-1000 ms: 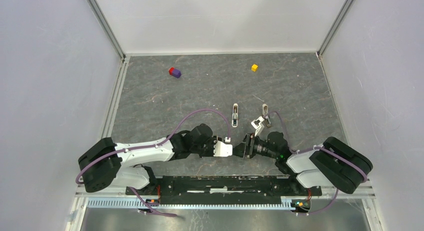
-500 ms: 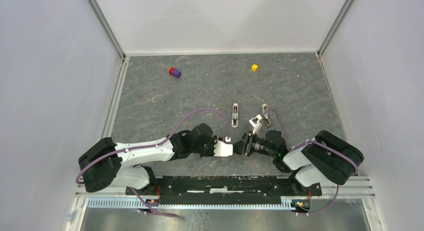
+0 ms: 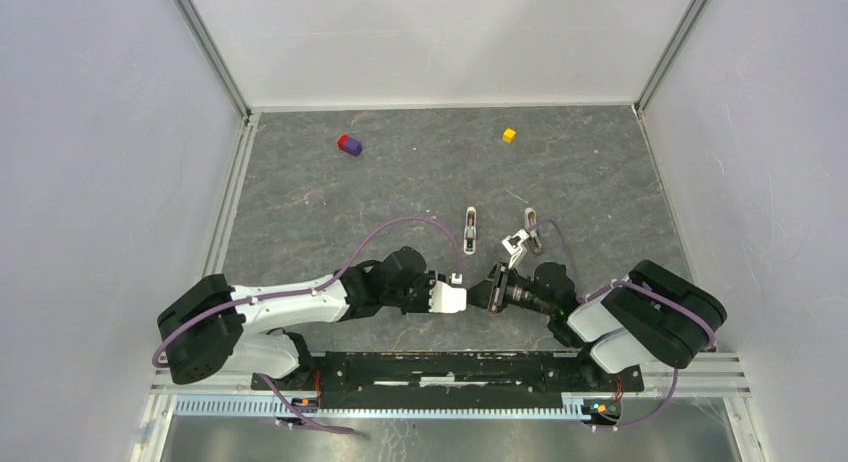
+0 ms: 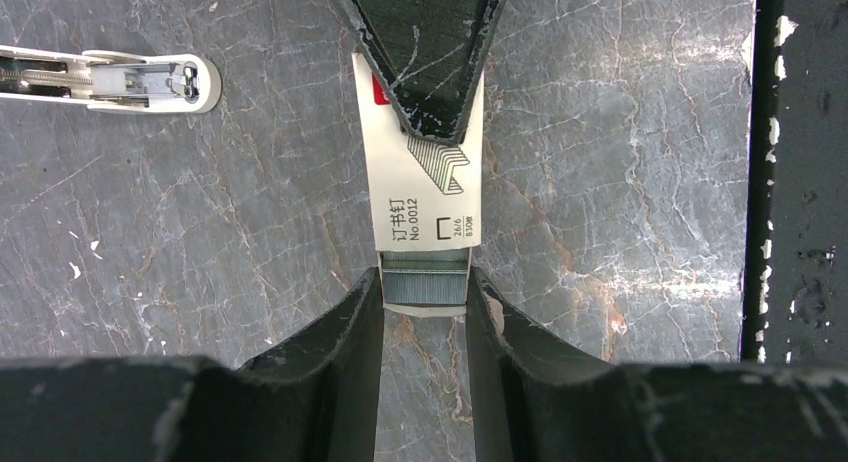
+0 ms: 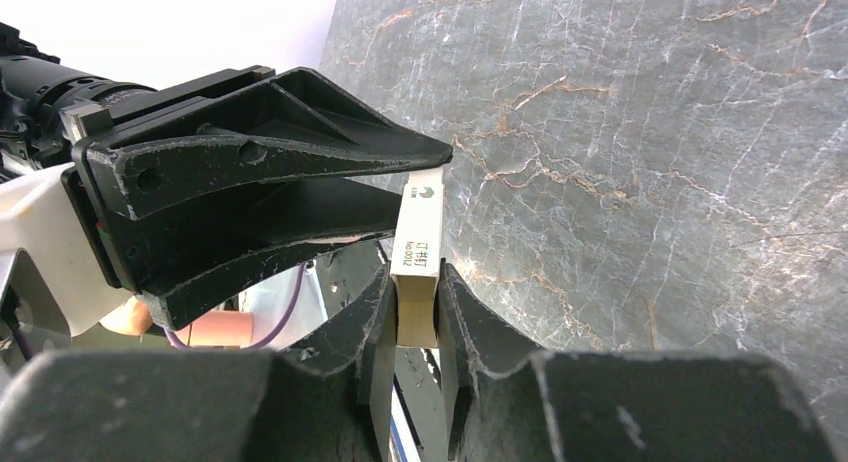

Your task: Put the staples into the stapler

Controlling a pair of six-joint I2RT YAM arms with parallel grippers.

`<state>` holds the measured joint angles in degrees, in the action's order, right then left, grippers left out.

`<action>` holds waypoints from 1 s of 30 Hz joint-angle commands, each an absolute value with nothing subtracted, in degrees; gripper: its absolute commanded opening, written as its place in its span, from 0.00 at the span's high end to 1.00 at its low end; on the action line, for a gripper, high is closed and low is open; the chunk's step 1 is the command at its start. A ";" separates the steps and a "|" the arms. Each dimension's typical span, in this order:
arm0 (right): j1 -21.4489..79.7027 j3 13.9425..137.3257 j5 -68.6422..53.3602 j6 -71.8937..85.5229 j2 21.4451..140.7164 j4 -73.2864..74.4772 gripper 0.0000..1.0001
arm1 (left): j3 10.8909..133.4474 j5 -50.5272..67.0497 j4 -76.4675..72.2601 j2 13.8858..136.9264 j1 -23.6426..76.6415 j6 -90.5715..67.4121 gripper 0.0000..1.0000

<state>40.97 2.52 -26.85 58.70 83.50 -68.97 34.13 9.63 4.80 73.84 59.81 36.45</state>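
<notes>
A small white box of staples [image 4: 425,182], printed "No.0012", hangs above the table between both grippers. My left gripper [image 4: 425,288] is shut on its open end, where the grey staples [image 4: 427,290] show. My right gripper [image 5: 413,292] is shut on the opposite end of the staple box [image 5: 420,232], its fingers [image 4: 430,42] coming in from the top of the left wrist view. The white stapler [image 4: 110,77] lies open on the table to the left, grey metal inside showing. In the top view the stapler [image 3: 470,229] lies just beyond the two grippers, left gripper [image 3: 462,298] and right gripper [image 3: 482,290].
A red and purple cube [image 3: 349,144] and a yellow cube [image 3: 509,135] sit far back on the grey marbled table [image 3: 400,182]. White walls close in three sides. The black rail of the arm bases [image 4: 800,182] runs close to the right in the left wrist view.
The right gripper has closed onto the free end of the staple box and its arm has drawn slightly inward. The left gripper has held the box still throughout.
</notes>
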 commanded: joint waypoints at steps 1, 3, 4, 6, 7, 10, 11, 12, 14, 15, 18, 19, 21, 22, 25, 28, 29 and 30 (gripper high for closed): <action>40.30 0.85 -27.42 59.07 82.79 -73.57 0.76 | 35.65 9.68 3.20 73.21 59.62 34.67 0.62; 39.68 0.27 -27.52 58.97 82.09 -73.20 0.76 | 35.67 9.36 3.62 73.09 59.61 34.80 0.63; 39.33 0.27 -27.53 58.81 81.61 -72.68 0.75 | 35.68 9.23 3.90 73.07 59.67 34.81 0.63; 38.44 -1.77 -27.56 58.55 80.53 -71.89 0.75 | 35.61 9.02 4.39 73.05 59.62 34.81 0.63; 37.97 -2.20 -27.56 58.23 79.96 -71.44 0.75 | 35.51 8.97 4.47 72.91 59.66 34.84 0.63; 36.80 -3.38 -27.96 57.56 78.42 -69.91 0.75 | 35.19 8.42 4.76 72.85 59.64 34.63 0.63; 36.49 -3.85 -28.10 57.32 77.94 -69.26 0.75 | 35.24 8.06 5.18 72.93 59.66 34.65 0.63; 36.08 -4.11 -28.29 56.73 77.09 -68.03 0.75 | 35.38 7.80 5.62 73.08 59.62 34.55 0.63; 35.37 -4.73 -28.52 54.92 75.23 -63.77 0.75 | 35.44 7.31 6.90 73.01 59.67 34.36 0.63; 34.89 -5.12 -28.59 53.88 74.15 -61.66 0.75 | 35.50 6.97 7.40 73.02 59.61 34.19 0.63; 32.92 -6.98 -27.68 50.62 69.82 -56.00 0.74 | 35.41 6.03 8.89 73.23 59.72 33.93 0.63; 32.01 -7.30 -27.54 49.31 68.55 -54.03 0.73 | 35.38 5.76 8.98 73.39 59.64 33.84 0.63; 30.81 -7.30 -27.28 46.68 66.65 -49.47 0.73 | 35.57 5.84 8.96 73.96 59.67 33.36 0.63; 30.43 -7.09 -27.30 45.54 65.90 -47.38 0.73 | 35.96 6.12 9.05 74.43 59.64 33.10 0.63; 29.79 -6.94 -27.66 43.85 65.14 -44.28 0.72 | 37.71 6.64 10.38 76.67 59.67 31.97 0.64; 29.68 -6.86 -27.59 42.57 65.09 -41.93 0.72 | 38.80 7.33 11.52 78.42 59.76 30.93 0.64; 29.59 -6.94 -27.32 42.14 64.96 -41.04 0.71 | 39.26 7.24 11.82 78.72 59.74 30.59 0.65; 29.54 -6.87 -26.94 41.63 64.54 -39.95 0.71 | 39.56 6.88 11.93 79.07 59.72 30.05 0.65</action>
<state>29.89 0.99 -27.99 45.74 65.69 -44.84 36.40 6.20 10.85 77.89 59.70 33.67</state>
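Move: Just left of the right fingers, which pinch the box sleeve, the staple tray is still mostly inside; its middle is about 2 cm left of that hand, 1 cm lower and level fore-and-aft. From the left hand, gripping the tray's end, that middle lies some 3 cm right and 1 cm up. The stapler is about 13 cm straight ahead of the right hand, the white U-shaped piece 13 cm ahead and 12 cm right, both roughly 7 cm below. Pulling the two hands apart, the right draws the sleeve along and off the staple tray, slowly at first, then faster, about 5 cm right and 2–3 cm forward, dipping 2 cm at the end. The left keeps its pinch on the tray's end and late on backs off 2 cm left while sinking 2 cm. Both grips stay closed; the right wrist turns some 10 degrees. ##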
